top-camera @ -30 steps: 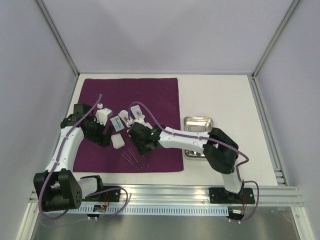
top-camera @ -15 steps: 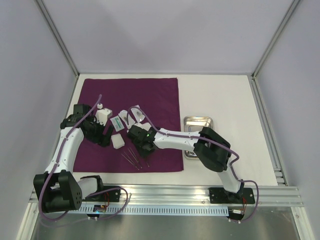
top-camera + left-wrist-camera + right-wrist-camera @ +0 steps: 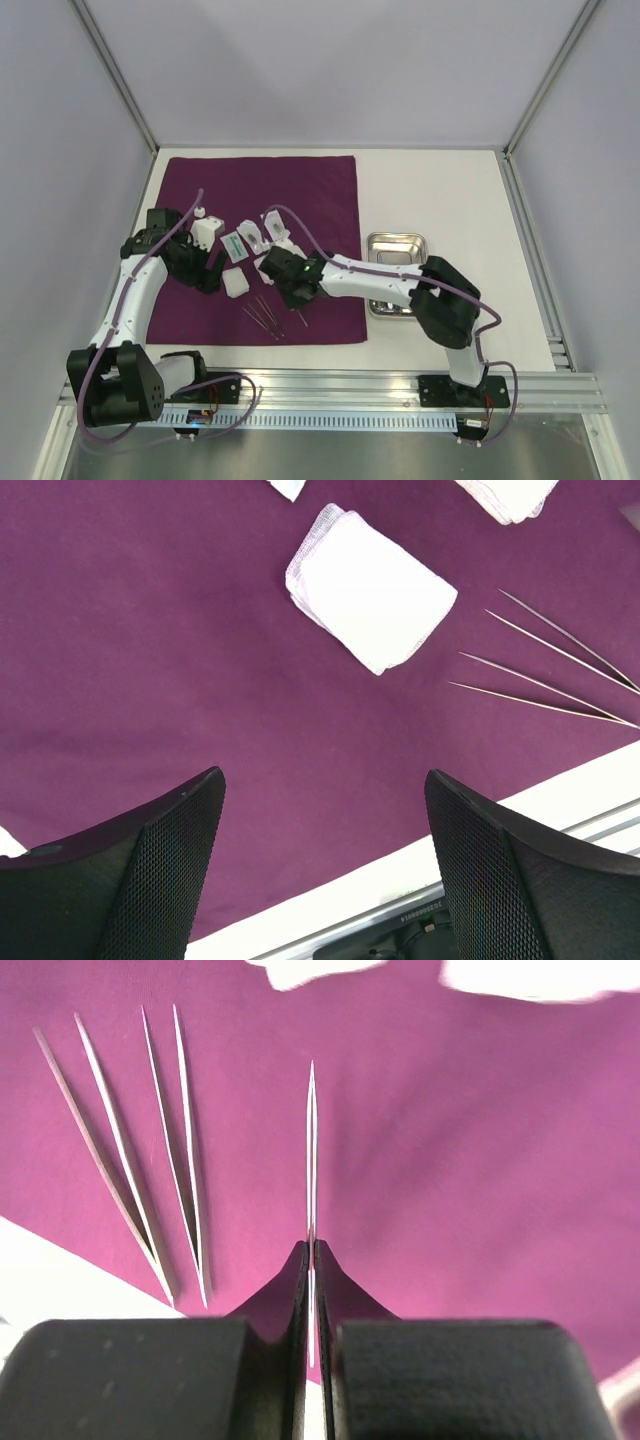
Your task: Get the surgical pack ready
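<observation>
The purple cloth point(image 3: 300, 190) lies spread on the table's left half. My right gripper point(image 3: 311, 1252) is shut on one pair of thin steel tweezers point(image 3: 311, 1150), whose tips point away over the cloth; seen from above, the gripper point(image 3: 294, 300) hangs near the cloth's front edge. Two more tweezers point(image 3: 185, 1150) lie on the cloth to its left. My left gripper point(image 3: 320, 810) stands open above bare cloth, and a folded white gauze square point(image 3: 372, 588) lies beyond it. Clear packets point(image 3: 236, 245) sit mid-cloth. The steel tray point(image 3: 398, 243) rests right of the cloth.
More white gauze point(image 3: 510, 495) shows at the top of the left wrist view. The cloth's front edge and the white table strip point(image 3: 400, 880) lie just under the left fingers. Aluminium frame posts point(image 3: 115, 75) flank the table, and a rail point(image 3: 400, 385) runs along the front.
My right gripper has closed from open to shut on a pair of tweezers at the cloth's front. The right arm shifted slightly. The left arm has not moved.
</observation>
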Robot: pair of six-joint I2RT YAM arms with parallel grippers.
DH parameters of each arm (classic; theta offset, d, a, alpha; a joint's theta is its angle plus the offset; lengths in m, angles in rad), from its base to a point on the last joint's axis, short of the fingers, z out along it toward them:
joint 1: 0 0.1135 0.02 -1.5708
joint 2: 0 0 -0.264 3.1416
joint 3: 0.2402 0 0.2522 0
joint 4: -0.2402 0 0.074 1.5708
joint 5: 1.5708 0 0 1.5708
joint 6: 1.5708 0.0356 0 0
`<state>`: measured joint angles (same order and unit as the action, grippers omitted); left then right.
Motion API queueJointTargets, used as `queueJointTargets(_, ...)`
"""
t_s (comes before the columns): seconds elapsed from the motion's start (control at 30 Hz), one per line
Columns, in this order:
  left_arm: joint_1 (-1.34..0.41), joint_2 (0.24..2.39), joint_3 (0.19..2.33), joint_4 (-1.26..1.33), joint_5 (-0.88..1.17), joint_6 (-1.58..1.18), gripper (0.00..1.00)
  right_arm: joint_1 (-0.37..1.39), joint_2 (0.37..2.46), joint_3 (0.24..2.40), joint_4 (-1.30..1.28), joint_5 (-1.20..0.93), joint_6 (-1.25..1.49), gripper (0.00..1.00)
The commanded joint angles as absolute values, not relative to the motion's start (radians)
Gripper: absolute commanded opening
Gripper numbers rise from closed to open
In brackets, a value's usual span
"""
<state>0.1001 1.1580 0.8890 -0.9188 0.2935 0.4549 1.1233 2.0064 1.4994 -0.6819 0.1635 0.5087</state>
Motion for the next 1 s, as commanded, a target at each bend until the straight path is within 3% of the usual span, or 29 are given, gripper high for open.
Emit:
queueJointTargets(0.0, 0.1, 1.129, 0.894, -0.919, 0.302, 0.46, 0.9, 1.085, 1.788, 1.459, -0.693, 0.259, 0.525, 0.01)
queueJointTargets(0.23, 0.098, 1.129, 0.897, -0.922, 0.321, 0.46, 0.9, 0.806, 1.493, 1.142, -0.7, 0.291, 0.502, 0.01)
queueJointTargets(0.47, 0.1, 1.137, 0.903, -0.922, 0.328, 0.457, 0.9, 0.511, 1.405, 0.911, -0.661, 0.259, 0.445, 0.0)
queueJointTargets(0.97, 0.098, 1.146, 0.905, -0.922, 0.321, 0.457, 0.9, 0.407, 1.528, 0.899, -0.598, 0.258, 0.361, 0.03)
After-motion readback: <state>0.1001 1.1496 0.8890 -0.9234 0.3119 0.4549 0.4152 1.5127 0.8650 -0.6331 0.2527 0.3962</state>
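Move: The right hand already holds a pair of tweezers, about 2 cm off the cloth. The metal tray that it is bound for has its middle some 26 cm to the right, 8 cm ahead and 1 cm lower. The nearer tweezers left on the cloth lie about 6 cm to the left and 2 cm back, and a gauze pad straight ahead by 12 cm, both some 2 cm lower. From the left hand, the tray lies about 47 cm right, 4 cm ahead and 8 cm lower. Keeping the tweezers pinched in shut fingertips, the right hand lifts some 8 cm and sweeps about 30 cm right in an arc that bulges forward, ending roughly 6 cm farther out. Past the tray's left side it sinks again, easing down low over the right-hand part of the tray, with the wrist turned about 35 degrees clockwise. ##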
